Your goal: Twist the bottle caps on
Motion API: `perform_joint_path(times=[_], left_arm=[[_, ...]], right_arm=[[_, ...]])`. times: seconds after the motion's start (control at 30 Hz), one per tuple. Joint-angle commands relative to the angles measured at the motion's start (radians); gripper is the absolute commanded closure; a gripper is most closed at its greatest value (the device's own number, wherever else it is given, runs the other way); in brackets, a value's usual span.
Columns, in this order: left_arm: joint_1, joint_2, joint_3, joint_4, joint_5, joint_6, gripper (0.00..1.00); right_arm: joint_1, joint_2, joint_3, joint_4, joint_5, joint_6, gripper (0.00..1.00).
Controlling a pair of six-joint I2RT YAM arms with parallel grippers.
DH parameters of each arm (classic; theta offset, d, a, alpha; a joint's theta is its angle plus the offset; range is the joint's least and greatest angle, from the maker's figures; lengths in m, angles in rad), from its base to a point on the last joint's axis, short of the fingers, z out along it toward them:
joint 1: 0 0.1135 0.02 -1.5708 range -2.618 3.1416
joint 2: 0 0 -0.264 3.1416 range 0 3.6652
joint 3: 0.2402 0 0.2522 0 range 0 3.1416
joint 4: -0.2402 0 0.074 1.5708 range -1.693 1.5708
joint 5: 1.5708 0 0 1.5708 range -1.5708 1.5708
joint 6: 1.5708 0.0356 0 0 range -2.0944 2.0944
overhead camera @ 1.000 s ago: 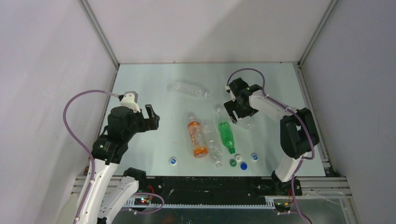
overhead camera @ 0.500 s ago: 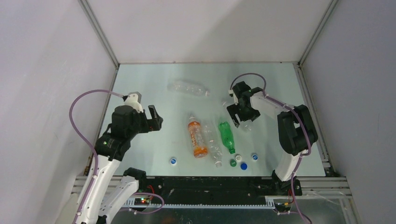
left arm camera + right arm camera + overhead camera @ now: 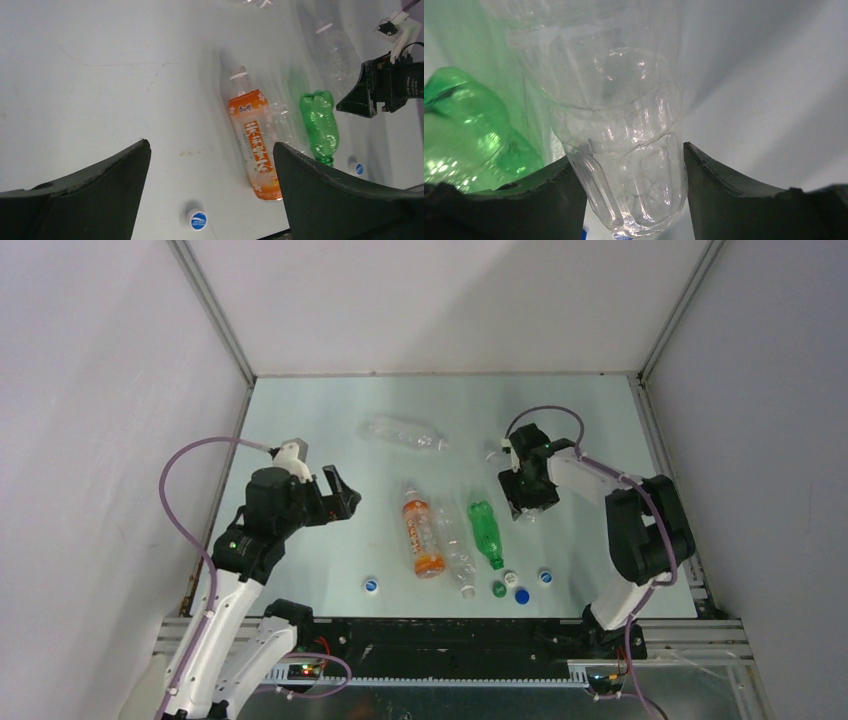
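Five bottles lie on the table: a clear bottle at the back [image 3: 403,432], an orange labelled bottle [image 3: 422,537], a clear one beside it [image 3: 455,552], a green bottle [image 3: 485,530], and a clear bottle [image 3: 503,468] under my right gripper [image 3: 525,490]. In the right wrist view the right gripper [image 3: 629,155] has both fingers against that clear bottle's [image 3: 624,125] sides, near its base. My left gripper [image 3: 335,495] is open and empty above the table, left of the orange bottle [image 3: 252,140]. Several caps lie near the front: blue-and-white [image 3: 371,586], white [image 3: 510,578], green [image 3: 498,589], blue [image 3: 522,595].
Another blue-and-white cap [image 3: 546,576] lies right of the white one. The green bottle [image 3: 469,120] lies close to the left of the right gripper's fingers. Grey walls enclose the table on three sides. The arm bases stand along the front edge.
My right gripper has shifted toward the front edge and lower and narrowed its jaws onto the clear bottle. My left gripper has moved slightly right, still open.
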Motion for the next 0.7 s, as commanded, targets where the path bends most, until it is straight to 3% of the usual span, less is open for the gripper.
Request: perform_joint_path(times=[0.0,0.2,0.37,0.67], left_arm=[[-0.012,-0.014,-0.021,0.110,0.074,-0.087,0.02],[-0.048,-0.003,-0.011,0.219,0.132,-0.144,0.02],[-0.118,-0.002,-0.007,0.379,0.127,-0.209,0.02],[-0.288,0.045,-0.024,0.728,0.044,-0.251,0.02]], right_arm=[[0.009,-0.156,-0.011,0.052,0.007,0.055,0.51],[0.108,-0.365,-0.014,0.087,0.033,0.134,0.58],[0.267,-0.521,-0.013,0.199,0.062,0.251,0.59],[0.508,-0.607,-0.014,0.460,0.075,0.349,0.58]])
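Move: The right fingers are already shut on a clear bottle near its base; its middle lies about 5 cm ahead and 3 cm left of that hand. The open left gripper, its goal, is some 38 cm left, 6 cm back and 18 cm higher. The green bottle sits 11 cm left and 8 cm back. From the left hand, the held bottle is about 11 cm ahead, 35 cm right and 17 cm below, and the orange-label bottle 15 cm right and 2 cm back, equally low. Keep the right fingers gripping the clear bottle and lift it about 22 cm off the table, swinging it left over the green bottle and drawing back slightly late, while the wrist swings some 50 degrees to bring the neck up. Bring the wide-open left gripper right and up, roughly 10 cm each way, towards the bottle, tipping its fingers up and rolling its right side down. ##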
